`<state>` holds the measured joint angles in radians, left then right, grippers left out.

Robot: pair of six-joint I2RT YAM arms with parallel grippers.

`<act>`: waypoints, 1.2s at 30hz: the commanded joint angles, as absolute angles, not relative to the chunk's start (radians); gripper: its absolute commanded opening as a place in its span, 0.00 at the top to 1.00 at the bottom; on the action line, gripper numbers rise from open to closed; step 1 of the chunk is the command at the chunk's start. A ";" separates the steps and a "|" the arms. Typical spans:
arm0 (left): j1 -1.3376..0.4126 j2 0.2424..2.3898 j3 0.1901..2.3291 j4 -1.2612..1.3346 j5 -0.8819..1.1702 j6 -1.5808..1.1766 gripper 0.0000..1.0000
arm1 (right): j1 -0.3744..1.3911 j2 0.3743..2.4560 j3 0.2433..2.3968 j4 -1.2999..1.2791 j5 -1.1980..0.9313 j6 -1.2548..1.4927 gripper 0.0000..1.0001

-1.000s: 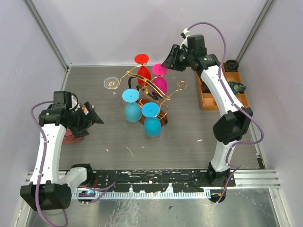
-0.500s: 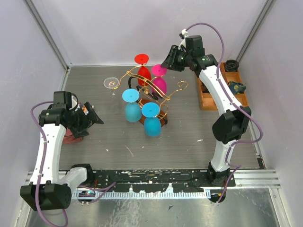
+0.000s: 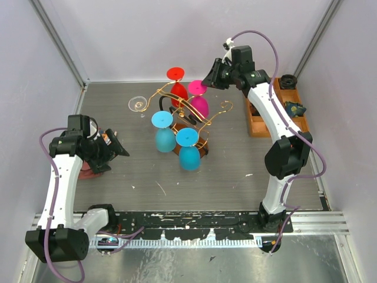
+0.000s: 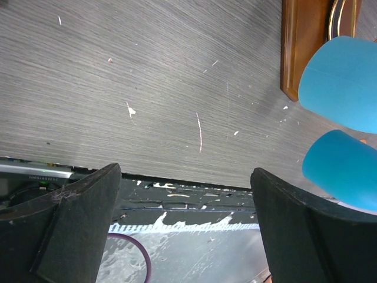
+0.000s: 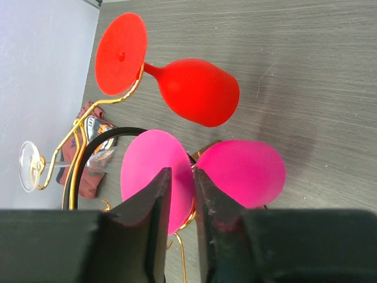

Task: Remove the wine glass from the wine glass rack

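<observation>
The wine glass rack, a gold wire frame on a brown wooden base, stands mid-table. Hanging on it are a red glass, a pink glass, two blue glasses and a clear glass. My right gripper hovers just right of the pink glass's foot. In the right wrist view its jaws stand a narrow gap apart in front of the pink foot, with the pink bowl to the right. My left gripper is open and empty, left of the rack.
An orange compartment tray with dark items sits at the right, beside the right arm. A reddish packet lies under the left arm. The left wrist view shows the base's corner, a blue bowl and the table's near edge.
My right gripper has crept a little left, closer to the pink glass's foot. The glasses and the left arm have not moved.
</observation>
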<state>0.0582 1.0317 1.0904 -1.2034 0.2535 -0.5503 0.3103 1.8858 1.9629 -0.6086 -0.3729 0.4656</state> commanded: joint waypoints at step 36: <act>0.060 0.998 1.050 -1.210 0.316 -0.561 0.02 | 0.185 1.596 1.646 -0.316 -0.621 0.716 0.99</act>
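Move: The right hand, fingers a third open, already straddles the rim of the pink glass's foot, whose middle lies about 3 cm to its left, 2 cm back and 1 cm below. The red glass's foot is some 10 cm left and 3 cm farther out, at much the same height; the rack's empty gold hook is about 8 cm to the right and 8 cm back. From the left hand the pink foot lies roughly 25 cm ahead, 28 cm right and 10 cm up. After a small lift of about 2 cm, edging left as its fingers shut and pinch the rim of the pink foot, the right hand swings right by some 5 cm, then draws back about 2.5 cm. It keeps its grip and rolls its left side up some 15 degrees, pulling the glass away from the red one. ##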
